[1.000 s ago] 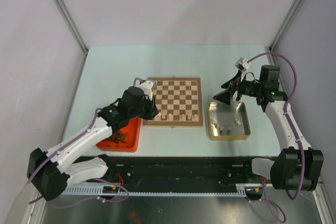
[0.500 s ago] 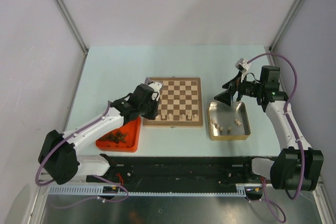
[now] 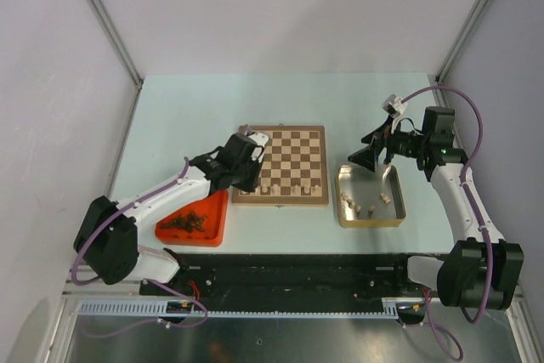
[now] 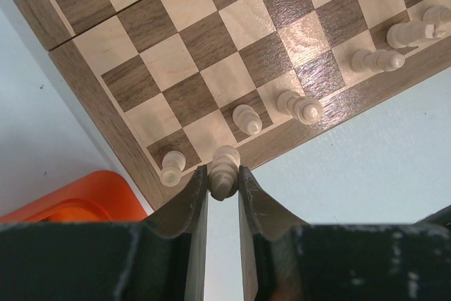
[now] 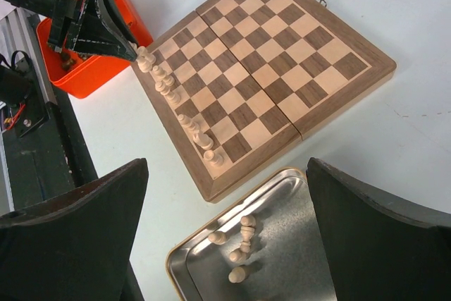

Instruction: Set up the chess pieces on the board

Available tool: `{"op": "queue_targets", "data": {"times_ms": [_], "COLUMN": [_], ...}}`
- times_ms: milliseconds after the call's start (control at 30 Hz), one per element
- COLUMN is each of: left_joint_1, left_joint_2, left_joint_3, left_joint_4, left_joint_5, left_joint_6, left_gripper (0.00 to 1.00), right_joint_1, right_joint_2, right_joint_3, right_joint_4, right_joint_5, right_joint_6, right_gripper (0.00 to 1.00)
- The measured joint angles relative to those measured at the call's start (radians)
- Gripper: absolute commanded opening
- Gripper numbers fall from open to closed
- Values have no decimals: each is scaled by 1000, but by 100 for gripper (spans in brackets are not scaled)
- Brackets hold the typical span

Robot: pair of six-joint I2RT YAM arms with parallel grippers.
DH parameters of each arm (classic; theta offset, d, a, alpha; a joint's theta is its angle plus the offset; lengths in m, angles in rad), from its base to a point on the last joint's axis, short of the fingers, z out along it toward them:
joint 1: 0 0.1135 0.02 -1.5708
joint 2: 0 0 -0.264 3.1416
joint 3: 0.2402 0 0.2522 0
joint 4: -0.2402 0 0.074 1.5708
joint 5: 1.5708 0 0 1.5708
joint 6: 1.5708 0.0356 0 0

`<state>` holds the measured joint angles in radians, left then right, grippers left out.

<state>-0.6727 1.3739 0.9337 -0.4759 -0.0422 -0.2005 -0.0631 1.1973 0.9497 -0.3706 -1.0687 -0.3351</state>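
Note:
The board (image 3: 289, 146) lies mid-table, its checks filling the left wrist view (image 4: 211, 33). Several pale chess pieces (image 4: 299, 107) stand along its near row, also seen from the right wrist (image 5: 173, 93). My left gripper (image 4: 224, 177) is shut on one pale chess piece (image 4: 225, 163), held at the board's near-left corner beside a standing piece (image 4: 173, 167). In the top view that gripper (image 3: 252, 180) sits at the same corner. My right gripper (image 5: 227, 167) hangs open above the gold tin (image 5: 190, 259), with nothing between its fingers.
The gold tin (image 3: 391, 210), right of the board, holds several loose pale pieces (image 5: 239, 244). A red tray (image 3: 217, 225) with dark pieces (image 3: 189, 221) lies left of the board, near my left gripper. Grey walls close in the table.
My left arm has come down at the board's near-left corner, with the pale piece in its jaws. The right arm has not moved.

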Motion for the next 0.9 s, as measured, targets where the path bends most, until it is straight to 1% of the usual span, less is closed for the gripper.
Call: {"op": "queue_targets", "data": {"times_ms": [367, 700, 900], "left_joint_1": [1, -10, -76], "left_joint_2": [6, -20, -7], "left_joint_3": [13, 132, 219], "left_joint_4": [-17, -108, -126], "left_joint_5": [-8, -7, -5], "left_joint_6": [-19, -93, -114], "left_gripper": [8, 7, 7], "right_joint_1": [0, 0, 0], "right_joint_2": [0, 0, 0], "right_joint_3": [0, 0, 0], "right_joint_4": [-3, -7, -7], "right_joint_5": [0, 0, 0], "right_joint_6": [-4, -7, -8], "right_gripper": [100, 100, 100]}}
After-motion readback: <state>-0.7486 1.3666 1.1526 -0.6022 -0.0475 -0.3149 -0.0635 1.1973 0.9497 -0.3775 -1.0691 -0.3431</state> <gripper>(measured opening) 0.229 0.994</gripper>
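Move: My left hand holds a light chess piece low over the second near-row square. The empty fifth square of that row lies about 10 cm to its right, 2 cm ahead and 5 cm below. Standing pieces flank that square, roughly 7 cm and 13 cm to the hand's right and 2 cm ahead; another stands about 3 cm to its left and 2 cm ahead. From my idle right hand, that square is some 18 cm left, 4 cm back and 18 cm below. Instead of letting go over the second square, I hold my left hand nearly still there at first, then lift the pinched piece about 7 cm. As it rises I swing it right, gathering speed late to cover some 4 cm along the near row; the fingers keep their grip and the wrist tilts only slightly. ##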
